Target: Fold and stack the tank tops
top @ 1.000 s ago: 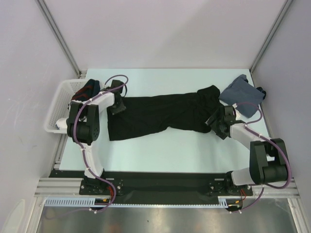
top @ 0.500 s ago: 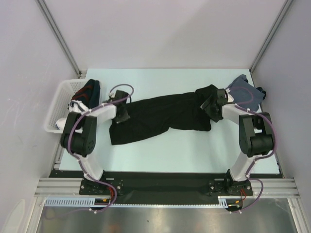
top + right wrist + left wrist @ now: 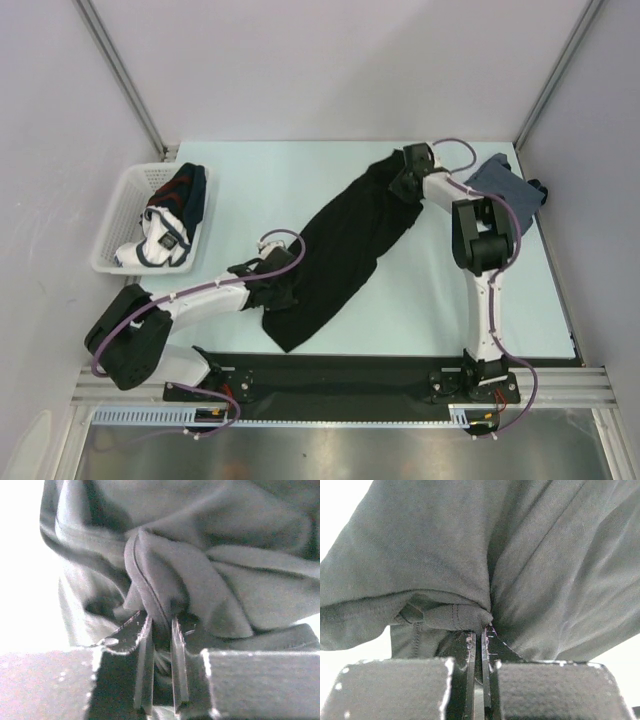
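The black tank top (image 3: 345,245) lies stretched in a diagonal band from the table's near left to its far right. My left gripper (image 3: 277,290) is shut on its near hem, and a pinched fold of black cloth (image 3: 465,615) bunches right at the fingertips. At the far end my right gripper (image 3: 408,170) is shut on a gathered fold of the same top (image 3: 155,600). The slate blue-grey tank top (image 3: 505,185) lies folded fairly flat at the far right corner, just beyond the right arm.
A white basket (image 3: 118,222) holding dark and white clothes stands at the left edge of the table. Grey walls and metal posts close in the back and both sides. The arms' bases sit on the black rail along the near edge.
Both grippers closed on the black tank top. The left one pulled its end toward the near edge, the right one carried its end to the far right, turning the top from level to diagonal.
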Controlling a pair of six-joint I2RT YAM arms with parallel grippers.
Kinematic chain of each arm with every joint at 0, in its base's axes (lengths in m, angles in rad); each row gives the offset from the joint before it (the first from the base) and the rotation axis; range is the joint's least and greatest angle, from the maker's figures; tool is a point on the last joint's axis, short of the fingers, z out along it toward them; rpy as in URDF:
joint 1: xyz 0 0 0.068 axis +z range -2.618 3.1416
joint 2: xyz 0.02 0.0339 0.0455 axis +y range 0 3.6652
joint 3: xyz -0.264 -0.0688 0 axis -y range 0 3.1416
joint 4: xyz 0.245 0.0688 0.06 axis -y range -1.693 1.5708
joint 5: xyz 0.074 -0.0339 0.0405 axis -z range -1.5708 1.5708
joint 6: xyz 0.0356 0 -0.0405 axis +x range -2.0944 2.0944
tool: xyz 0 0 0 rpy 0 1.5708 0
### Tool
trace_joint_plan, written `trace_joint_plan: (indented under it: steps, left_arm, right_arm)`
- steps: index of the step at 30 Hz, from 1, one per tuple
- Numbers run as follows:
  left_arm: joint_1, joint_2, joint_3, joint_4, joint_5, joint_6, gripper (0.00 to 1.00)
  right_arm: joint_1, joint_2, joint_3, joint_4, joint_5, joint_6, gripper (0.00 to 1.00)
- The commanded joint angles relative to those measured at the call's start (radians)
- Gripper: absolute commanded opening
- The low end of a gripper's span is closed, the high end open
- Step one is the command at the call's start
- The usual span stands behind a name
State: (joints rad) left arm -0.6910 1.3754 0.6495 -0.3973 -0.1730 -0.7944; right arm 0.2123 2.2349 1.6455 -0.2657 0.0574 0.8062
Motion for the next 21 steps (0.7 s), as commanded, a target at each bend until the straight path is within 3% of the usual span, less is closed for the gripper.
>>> trace_joint_plan:
  steps: [1, 6, 9, 11, 12, 15, 16, 19, 21]
  left_arm:
    - [-0.103, 0.005, -0.053, -0.075, 0.096, -0.147, 0.00]
    - [-0.226, 0.050, -0.082, 0.041, 0.135, -0.242, 0.01]
    - [-0.295, 0.047, -0.100, 0.144, 0.129, -0.336, 0.16]
    - [-0.329, 0.034, -0.119, 0.187, 0.124, -0.367, 0.20]
    - [-0.338, 0.037, -0.120, 0.213, 0.127, -0.377, 0.24]
    - [-0.363, 0.066, -0.096, 0.186, 0.124, -0.387, 0.49]
    - [-0.370, 0.076, -0.082, 0.175, 0.121, -0.387, 0.61]
    - [-0.421, 0.054, -0.067, 0.129, 0.084, -0.407, 0.77]
    - [-0.432, 0.018, -0.059, 0.088, 0.057, -0.413, 0.80]
  right_arm:
    - [0.001, 0.167, 0.241, -0.073, -0.039, -0.038, 0.16]
    - [-0.005, 0.360, 0.531, -0.030, -0.137, -0.045, 0.17]
    - [-0.022, 0.494, 0.703, 0.025, -0.244, -0.010, 0.07]
    - [-0.033, 0.557, 0.792, 0.086, -0.312, 0.027, 0.08]
    - [-0.034, 0.565, 0.807, 0.111, -0.324, 0.031, 0.24]
    - [-0.031, 0.549, 0.804, 0.172, -0.318, -0.010, 0.83]
    - [-0.031, 0.539, 0.798, 0.189, -0.312, -0.030, 0.88]
    - [-0.037, 0.497, 0.774, 0.181, -0.301, -0.100, 0.91]
    - [-0.050, 0.458, 0.755, 0.163, -0.301, -0.152, 0.89]
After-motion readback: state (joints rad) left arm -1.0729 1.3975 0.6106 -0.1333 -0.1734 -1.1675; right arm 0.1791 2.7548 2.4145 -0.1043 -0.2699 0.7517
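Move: Both hands already pinch the black tank top, stretched slantwise between them; its middle is about 14 cm ahead of and 15 cm right of the left hand, and some 17 cm back and 16 cm left of the right hand. The left takes its end to bare table about 5 cm back and 10 cm right, the right to bare table about 12 cm ahead and 7 cm left. The folded blue tank top lies some 31 cm right of the right hand, 2 cm nearer. Sideways to its right and somewhat back, about 13 cm in all, the left hand drags its end of the black tank top, rolling some 20 degrees so its left side sinks. Forward and to the left, roughly 15 cm, the right hand takes the other end towards the far table edge, its fingers tipping outward. Both open wide late on, rising a little as they let go. ##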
